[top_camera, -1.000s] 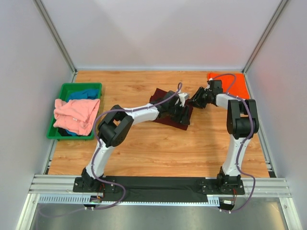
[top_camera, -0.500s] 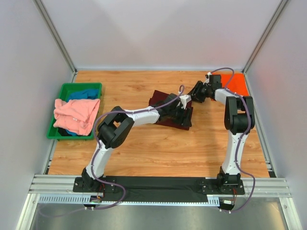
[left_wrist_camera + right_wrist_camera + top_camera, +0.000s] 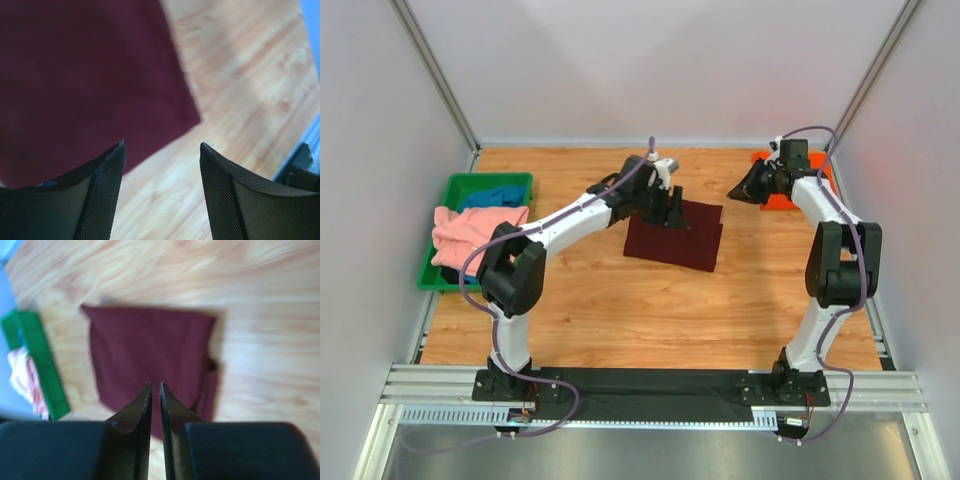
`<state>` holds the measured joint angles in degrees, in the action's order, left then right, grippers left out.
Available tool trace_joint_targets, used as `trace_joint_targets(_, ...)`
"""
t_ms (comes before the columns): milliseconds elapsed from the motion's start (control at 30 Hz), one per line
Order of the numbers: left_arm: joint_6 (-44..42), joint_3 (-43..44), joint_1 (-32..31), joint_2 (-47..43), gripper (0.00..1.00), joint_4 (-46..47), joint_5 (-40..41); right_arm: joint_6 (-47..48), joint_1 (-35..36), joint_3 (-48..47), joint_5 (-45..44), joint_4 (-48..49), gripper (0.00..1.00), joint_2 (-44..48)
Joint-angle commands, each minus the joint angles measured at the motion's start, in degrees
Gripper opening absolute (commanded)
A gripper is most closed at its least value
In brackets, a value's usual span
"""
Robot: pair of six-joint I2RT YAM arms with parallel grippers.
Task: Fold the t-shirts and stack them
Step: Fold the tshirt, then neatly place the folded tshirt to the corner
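The dark maroon t-shirt (image 3: 675,237) lies folded as a flat rectangle in the middle of the table. It also shows in the left wrist view (image 3: 85,75) and the right wrist view (image 3: 150,352). My left gripper (image 3: 672,212) is open and empty, well above the shirt's middle. My right gripper (image 3: 736,193) is shut and empty (image 3: 154,386), raised to the right of the maroon shirt. The orange t-shirt (image 3: 778,202) lies at the far right, mostly hidden by my right arm. The salmon-pink t-shirt (image 3: 475,240) and the blue t-shirt (image 3: 500,195) lie in the tray.
The green plastic tray (image 3: 520,180) stands at the left edge of the table, also in the right wrist view (image 3: 35,355). White walls close in the table at the back and both sides. Bare wood lies in front of the maroon shirt.
My left gripper has pulled back from the shirt's right part to over its middle. My right gripper has risen almost straight up, near the orange shirt. The maroon shirt now lies flat.
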<state>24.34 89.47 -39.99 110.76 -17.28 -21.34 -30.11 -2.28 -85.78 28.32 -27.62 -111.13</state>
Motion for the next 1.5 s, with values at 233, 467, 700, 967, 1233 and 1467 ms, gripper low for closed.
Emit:
trace_joint_targets(233, 1.5, -6.2, 10.1, 4.1, 0.68, -7.4, 3.4, 3.8, 6.3, 16.9, 6.1, 3.4, 0.27, 5.8)
trace_joint_targets(467, 5.5, -10.4, 10.4, 6.5, 0.68, -11.2, 8.8, 6.5, 4.5, 19.9, 2.8, 5.0, 0.43, 4.8)
trace_joint_targets(700, 7.8, -15.2, 10.4, -3.1, 0.69, -10.6, 7.1, 8.7, 4.7, 23.5, 3.1, 1.2, 0.43, 14.8)
trace_joint_targets(967, 7.6, -16.4, 10.4, -10.4, 0.69, -14.7, 5.9, 8.8, 5.6, 23.1, 3.4, 7.1, 0.63, 10.6)
trace_joint_targets(1233, 4.6, -14.0, 12.3, -20.0, 0.69, -24.1, 7.0, 12.8, 8.7, 16.0, 1.8, 7.8, 0.74, 0.7)
trace_joint_targets(1467, 1.7, -12.8, 17.0, -27.3, 0.7, -27.2, 6.5, 13.0, 10.6, 13.3, -2.5, 6.7, 0.71, -4.8)
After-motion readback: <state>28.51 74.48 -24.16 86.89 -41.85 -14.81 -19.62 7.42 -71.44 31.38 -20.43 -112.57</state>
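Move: Below the left hand by about 13 cm is the maroon t-shirt; its left edge lies roughly 13 cm to that hand's left and 4 cm ahead. From the right hand, the t-shirt's right edge is some 9 cm back, 4 cm left and 10 cm down. The folded orange shirt sits about 5 cm ahead and 14 cm right of the right hand, just as low, and the green bin roughly 50 cm left and 4 cm ahead of the left hand. Dropping about 12 cm while swinging left, the open left hand gets down by the t-shirt's left edge, sweeps low back and left some 5 cm, then rises away leftward. The right hand goes back and down to the right edge, lifts about 5 cm, and lowers again as its fingers spread wide, edging forward and left to finish with fingertips either side of that edge. ##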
